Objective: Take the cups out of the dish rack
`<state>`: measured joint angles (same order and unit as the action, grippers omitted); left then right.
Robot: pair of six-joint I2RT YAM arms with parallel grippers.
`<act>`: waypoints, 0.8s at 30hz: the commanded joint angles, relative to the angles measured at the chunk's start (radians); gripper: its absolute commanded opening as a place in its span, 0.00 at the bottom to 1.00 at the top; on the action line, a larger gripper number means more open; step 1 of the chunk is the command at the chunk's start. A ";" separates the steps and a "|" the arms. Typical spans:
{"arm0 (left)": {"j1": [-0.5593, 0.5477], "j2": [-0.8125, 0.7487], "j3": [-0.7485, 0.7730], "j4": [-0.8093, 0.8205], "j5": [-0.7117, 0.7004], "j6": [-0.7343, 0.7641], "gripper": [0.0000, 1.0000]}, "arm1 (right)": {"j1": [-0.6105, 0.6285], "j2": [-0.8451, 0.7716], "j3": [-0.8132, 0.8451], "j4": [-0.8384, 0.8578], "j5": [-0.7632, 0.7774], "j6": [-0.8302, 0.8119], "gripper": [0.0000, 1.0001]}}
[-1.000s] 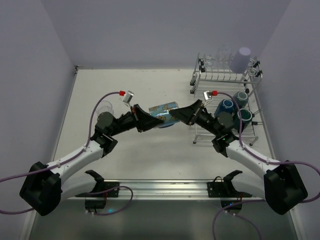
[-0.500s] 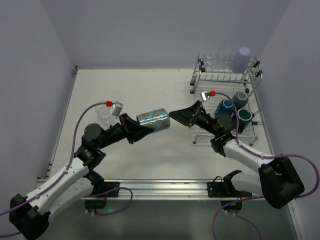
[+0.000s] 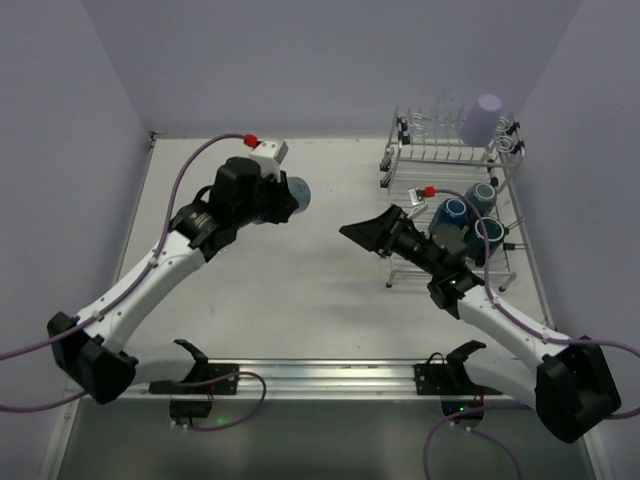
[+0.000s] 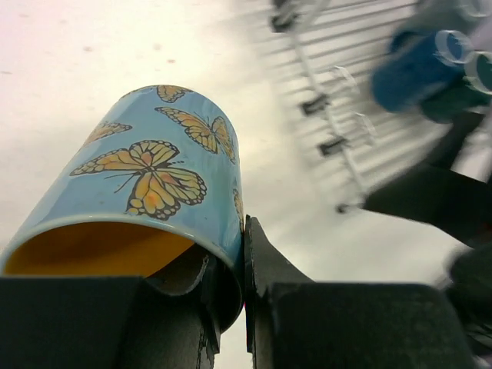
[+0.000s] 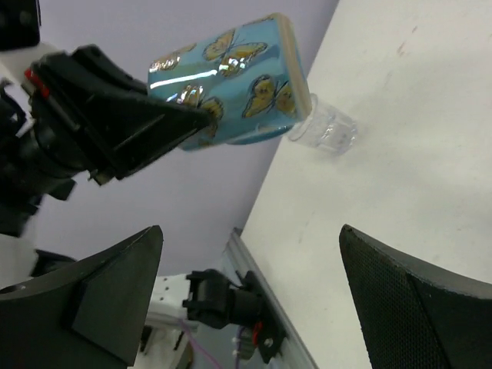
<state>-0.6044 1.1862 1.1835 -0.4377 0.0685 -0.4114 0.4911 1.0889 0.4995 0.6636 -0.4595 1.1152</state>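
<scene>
My left gripper is shut on the rim of a light blue butterfly cup with an orange inside. It holds the cup in the air over the table's back left. In the left wrist view one finger is outside the cup and the other inside. My right gripper is open and empty, left of the dish rack. In the right wrist view the cup hangs above a clear glass. The rack holds a blue mug, two teal mugs, a lavender tumbler and clear glasses.
The rack stands at the table's back right, close to the right wall. A metal rail with the arm bases runs along the near edge. Walls close the left and back sides.
My left arm has swung back to the left, carrying the butterfly cup away from the right gripper. The right gripper stays open and has barely moved.
</scene>
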 commanded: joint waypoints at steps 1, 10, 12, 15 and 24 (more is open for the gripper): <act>0.002 0.139 0.195 -0.177 -0.226 0.149 0.00 | 0.012 -0.121 0.070 -0.289 0.154 -0.225 0.99; 0.026 0.541 0.488 -0.355 -0.286 0.229 0.00 | 0.012 -0.348 0.071 -0.620 0.297 -0.362 0.99; 0.040 0.601 0.513 -0.372 -0.266 0.235 0.00 | 0.012 -0.379 0.065 -0.660 0.317 -0.374 0.99; 0.067 0.673 0.554 -0.395 -0.230 0.247 0.00 | 0.010 -0.423 0.060 -0.716 0.335 -0.393 0.99; 0.163 0.789 0.590 -0.432 -0.184 0.270 0.00 | 0.012 -0.465 0.039 -0.771 0.375 -0.410 0.99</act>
<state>-0.4633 1.9858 1.7046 -0.8509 -0.1253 -0.1940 0.5003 0.6296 0.5434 -0.0814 -0.1143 0.7311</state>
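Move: My left hand already pinches the butterfly mug by its rim. The open table spot it is bound for lies about 12 cm ahead, 6 cm left and 23 cm below, with one glass roughly 6 cm ahead and 15 cm left, another 11 cm ahead and 18 cm left. From my empty right hand the rack's blue mug is some 13 cm ahead, 24 cm right and 14 cm lower; a dark green mug stands 8 cm ahead, 33 cm right. I lower the butterfly mug towards the table with my left hand, about 17 cm down and 12 cm forward: forward first, then mostly steep descent, easing left beside the glasses as I slow. The wrist tips the fingers steeply downward, grip kept. Meanwhile my open right hand draws some 8 cm right towards the rack, sinking slightly, its fingers swinging clockwise and dipping. ##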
